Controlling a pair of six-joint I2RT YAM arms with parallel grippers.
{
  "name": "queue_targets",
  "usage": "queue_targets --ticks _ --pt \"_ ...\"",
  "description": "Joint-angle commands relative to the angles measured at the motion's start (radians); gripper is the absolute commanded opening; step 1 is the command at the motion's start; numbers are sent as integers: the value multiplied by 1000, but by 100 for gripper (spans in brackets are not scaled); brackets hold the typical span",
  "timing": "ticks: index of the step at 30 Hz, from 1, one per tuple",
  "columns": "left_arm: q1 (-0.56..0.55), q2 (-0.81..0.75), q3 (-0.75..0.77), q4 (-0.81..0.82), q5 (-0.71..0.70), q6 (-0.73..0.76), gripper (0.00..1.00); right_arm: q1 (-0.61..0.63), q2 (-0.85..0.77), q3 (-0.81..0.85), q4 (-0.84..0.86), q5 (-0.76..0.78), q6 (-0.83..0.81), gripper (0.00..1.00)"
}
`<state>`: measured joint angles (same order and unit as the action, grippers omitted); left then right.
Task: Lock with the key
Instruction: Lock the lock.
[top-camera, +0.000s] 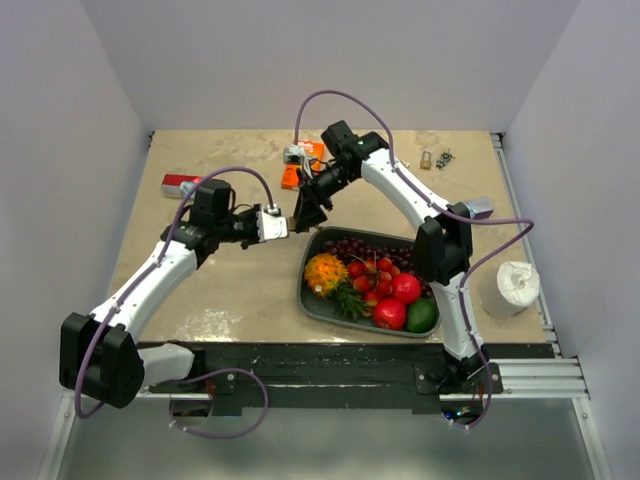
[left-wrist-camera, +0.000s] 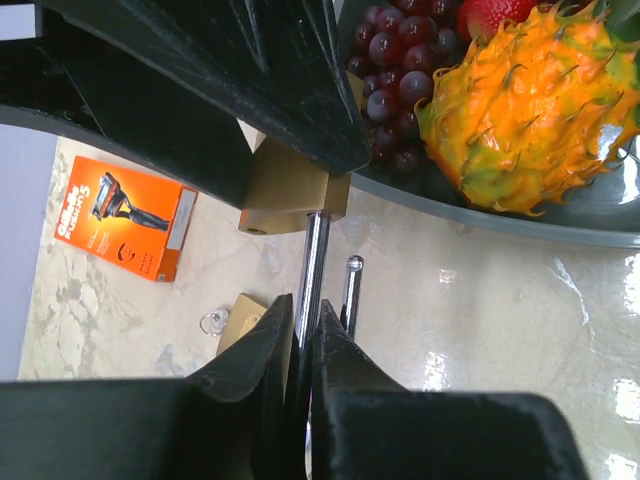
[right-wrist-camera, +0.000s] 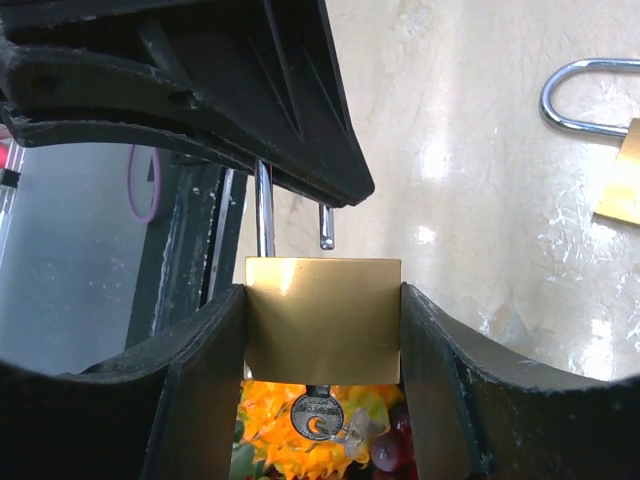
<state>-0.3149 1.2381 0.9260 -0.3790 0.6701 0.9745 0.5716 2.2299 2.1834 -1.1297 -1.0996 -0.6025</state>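
Observation:
A brass padlock (right-wrist-camera: 322, 318) hangs above the table, its body clamped between the fingers of my right gripper (right-wrist-camera: 322, 330). The key (right-wrist-camera: 318, 415) sticks out of the lock's underside. The steel shackle (right-wrist-camera: 264, 205) is raised, with its short free end (right-wrist-camera: 326, 226) clear of the body. My left gripper (left-wrist-camera: 303, 320) is shut on the shackle's long leg (left-wrist-camera: 312, 255), and the free end (left-wrist-camera: 351, 285) lies just beside its fingers. From above, both grippers (top-camera: 290, 215) meet left of the fruit tray, and only a sliver of the lock shows between them.
A dark tray (top-camera: 312, 300) holds a dragon fruit (left-wrist-camera: 530, 110), grapes (left-wrist-camera: 395, 50) and other fruit close under the grippers. An orange razor box (left-wrist-camera: 125, 215) and a second brass padlock (right-wrist-camera: 620, 170) lie on the table. A paper roll (top-camera: 510, 288) stands at the right.

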Motion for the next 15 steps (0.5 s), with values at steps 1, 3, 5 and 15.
queue_targets --ticks 1,3,5,15 --pt "0 -54 -10 132 -47 -77 0 25 -39 50 28 -129 76 0" --pt "2 -74 -6 123 -79 -134 0 19 -41 55 54 -137 102 35" --pt "26 -83 10 94 -58 -192 0 10 -56 49 79 -125 110 62" --pt "169 -57 174 -139 172 -329 0 -90 -294 -211 458 -5 51 96"
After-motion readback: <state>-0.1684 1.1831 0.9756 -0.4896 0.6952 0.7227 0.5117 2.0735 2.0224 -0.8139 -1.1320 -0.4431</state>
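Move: The unlocked padlock hangs between both hands: the left already pinches its shackle, with the brass body about 5 cm to its right and 2 cm ahead, slightly lower; the right still grips that body right at its hand point. From the left hand, the spare padlock lies about 6 cm ahead, straight out; the orange box about 18 cm ahead and 8 cm right; the spiky fruit some 7 cm back and 13 cm right, all roughly 14 cm below. The padlock's body is let go by the right fingers, which spread wide and back off, mostly upward about 5 cm with some forward. The left keeps its pinch on the shackle and, a little after starting, draws the lock away to the left about 4 cm and slightly up, turning counter-clockwise some 15 degrees while tipping down. ##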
